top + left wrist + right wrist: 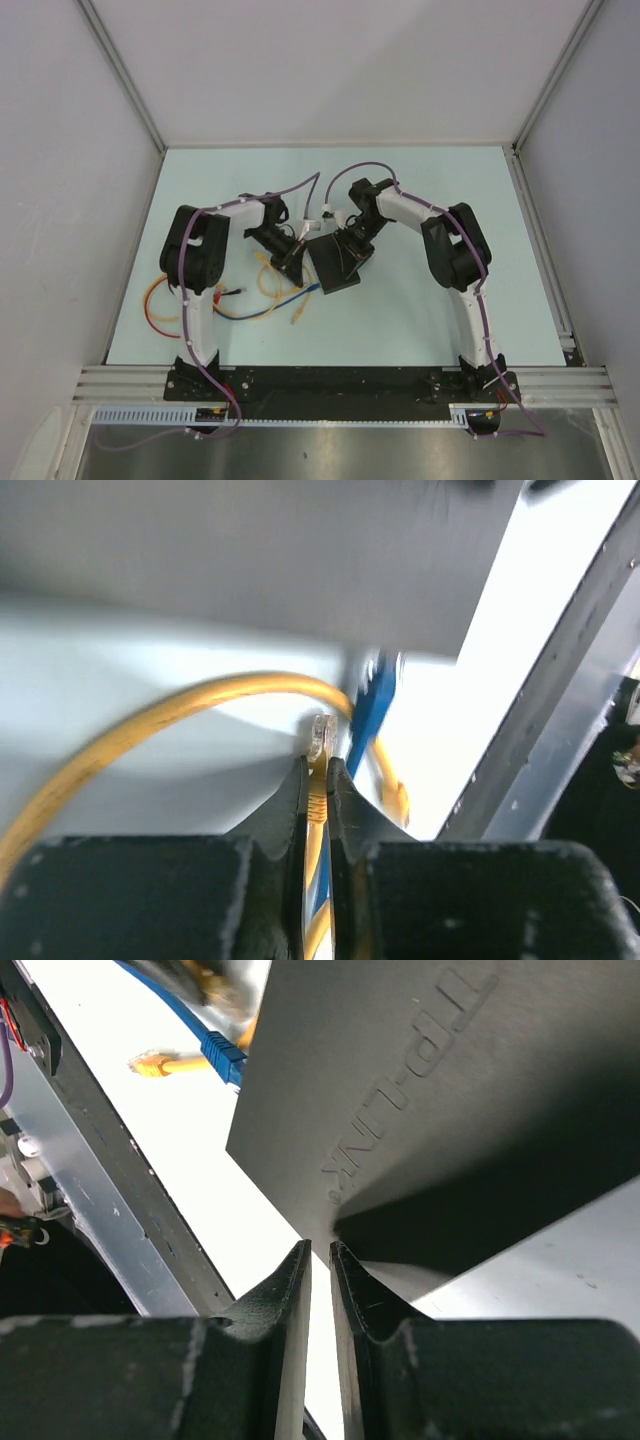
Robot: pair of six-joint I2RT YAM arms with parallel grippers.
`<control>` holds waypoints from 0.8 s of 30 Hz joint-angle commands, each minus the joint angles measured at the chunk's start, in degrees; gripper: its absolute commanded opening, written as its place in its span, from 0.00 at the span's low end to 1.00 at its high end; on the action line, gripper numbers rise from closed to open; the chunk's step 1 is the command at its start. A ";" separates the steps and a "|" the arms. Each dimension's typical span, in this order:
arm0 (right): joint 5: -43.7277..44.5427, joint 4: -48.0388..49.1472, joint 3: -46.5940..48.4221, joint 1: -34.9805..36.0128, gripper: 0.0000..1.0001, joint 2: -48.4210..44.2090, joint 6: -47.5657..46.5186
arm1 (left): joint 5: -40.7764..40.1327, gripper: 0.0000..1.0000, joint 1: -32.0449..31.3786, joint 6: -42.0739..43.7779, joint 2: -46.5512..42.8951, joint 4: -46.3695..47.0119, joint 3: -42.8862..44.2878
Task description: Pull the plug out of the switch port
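The switch (336, 263), a flat black box, lies mid-table between both arms; it fills the top of the right wrist view (450, 1090). A blue plug (224, 1054) sits in a port on its edge, also seen as a blue plug (372, 705) in the left wrist view. My left gripper (317, 765) is shut on the boot of a yellow cable's plug (319, 738), whose clear tip pokes out just short of the switch (300, 560). My right gripper (320, 1247) is shut with nothing between its fingers, its tips against the switch's near edge.
Loose cables lie left of the switch: a red and orange loop (155, 300), yellow loops (265, 280) and a blue cable (272, 303). A free yellow plug (150, 1063) lies on the table. An aluminium rail (340, 380) runs along the near edge.
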 commanded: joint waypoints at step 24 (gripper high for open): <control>9.63 3.89 0.92 2.11 0.20 4.44 -3.45 | -39.87 0.31 21.25 0.25 -20.75 0.70 1.84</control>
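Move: The yellow plug is already out and pinched in my left hand, bound for the cable heap some 21 cm to the left and about 2 cm farther out; the heap's black plug lies roughly 14 cm left and 2 cm back. The blue plug is about 4 cm right and 1 cm back, the switch's middle about 8 cm right and 5 cm ahead, all within 1 cm of my hand's height. From my right hand the heap is about 36 cm left, level, and 3 cm down. I keep the yellow plug pinched and sweep my left hand away from the switch, quickly, about 21 cm left in all. After a first few centimetres almost purely left, I also swing forward and lift some 7 cm, then sink a little over the far side of the cable heap, turning the wrist about 40 degrees so the fingers point nearly straight down. ##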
